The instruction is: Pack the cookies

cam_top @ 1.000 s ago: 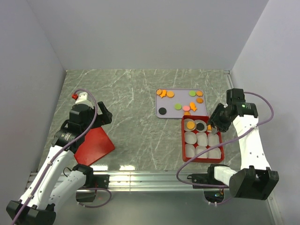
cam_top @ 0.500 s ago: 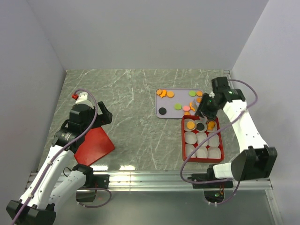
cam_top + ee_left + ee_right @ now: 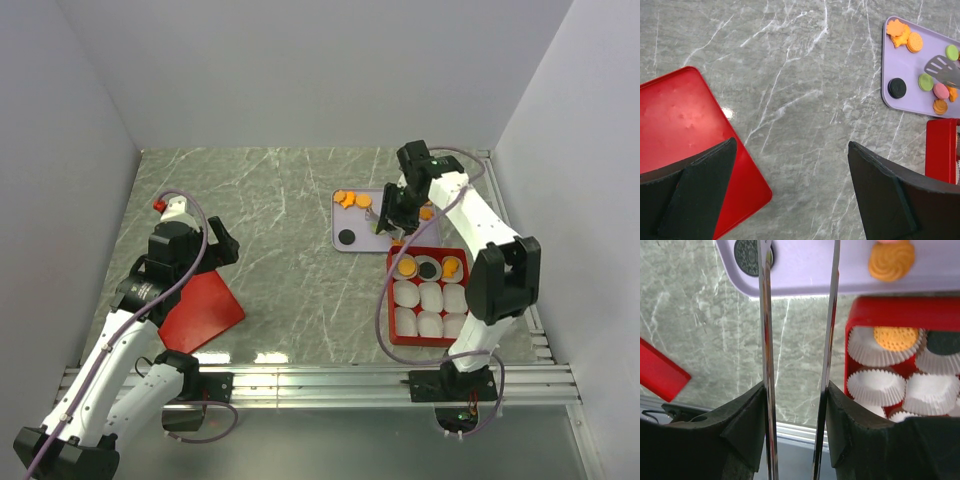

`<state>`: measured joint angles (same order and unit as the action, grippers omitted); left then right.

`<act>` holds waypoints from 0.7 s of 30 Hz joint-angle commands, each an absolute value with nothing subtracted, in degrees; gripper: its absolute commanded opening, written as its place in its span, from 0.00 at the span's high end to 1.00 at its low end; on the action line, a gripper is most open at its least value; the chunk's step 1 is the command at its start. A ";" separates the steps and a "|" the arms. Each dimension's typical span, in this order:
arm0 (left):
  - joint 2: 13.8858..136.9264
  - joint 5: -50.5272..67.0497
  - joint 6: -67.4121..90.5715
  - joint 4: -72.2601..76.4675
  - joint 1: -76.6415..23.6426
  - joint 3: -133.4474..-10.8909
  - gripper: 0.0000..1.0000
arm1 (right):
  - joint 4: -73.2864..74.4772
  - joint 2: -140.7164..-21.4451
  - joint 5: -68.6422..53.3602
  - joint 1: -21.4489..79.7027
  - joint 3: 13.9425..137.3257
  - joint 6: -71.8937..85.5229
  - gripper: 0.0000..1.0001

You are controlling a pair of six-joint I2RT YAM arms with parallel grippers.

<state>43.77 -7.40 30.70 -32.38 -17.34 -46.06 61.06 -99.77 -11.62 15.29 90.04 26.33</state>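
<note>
Several cookies (image 3: pixel 926 82), orange, green, pink and black, lie on a lavender tray (image 3: pixel 362 222). Three more sit in the far row of paper cups in the red box (image 3: pixel 393 300): orange (image 3: pixel 406 267), black (image 3: pixel 428 268), orange (image 3: pixel 451 266). My right gripper (image 3: pixel 395 213) hovers over the tray, shut on metal tongs (image 3: pixel 764 315). The tongs' slotted tip (image 3: pixel 941 67) hangs just above the green and pink cookies. The tongs' blades stand apart with nothing between them. My left gripper (image 3: pixel 790 145) hangs open over bare table, at the edge of the red lid (image 3: pixel 680 120).
The red lid (image 3: pixel 200 310) lies flat at the near left. The white cups (image 3: pixel 875 386) in the box's other rows are empty. The red box touches the tray's near edge. Grey walls close the table on three sides, and a metal rail runs along the front.
My right arm has swung with the tongs from over the red box back and left to over the lavender tray. The left arm has not moved.
</note>
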 commanded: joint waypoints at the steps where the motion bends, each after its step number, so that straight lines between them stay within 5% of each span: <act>1: 43.86 -8.09 30.23 -31.11 -17.49 -46.14 0.01 | 61.96 -102.12 -11.08 16.96 95.27 24.79 0.47; 21: 44.74 -8.88 30.41 -31.38 -17.23 -46.14 0.01 | 68.82 -118.21 -4.22 19.07 112.41 22.85 0.44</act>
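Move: The right hand holds the tongs, half open, above the near part of the lilac tray. The round orange cookie in the tray's far row lies about 10 cm ahead of the hand, 6 cm to its left and 14 cm below. The star cookie is some 3 cm farther left, level with the round one; the green cookie is 3 cm ahead and 2 cm left of the hand, the black one 1 cm ahead and 10 cm left. From the idle left hand the round orange cookie is roughly 17 cm ahead, 32 cm right and 20 cm below. Still gripping the tongs, the right hand reaches forward about 5 cm and slightly left, past the green cookie towards the round orange cookie in the tray's far row, sinking nearly 3 cm, mostly in the later part, with the forward travel slowing. The wrist leans some 5–10 degrees so that its left side dips, and the tongs stay parted, opening a shade wider; their tips come close over the orange cookie, but no touch can be seen. ##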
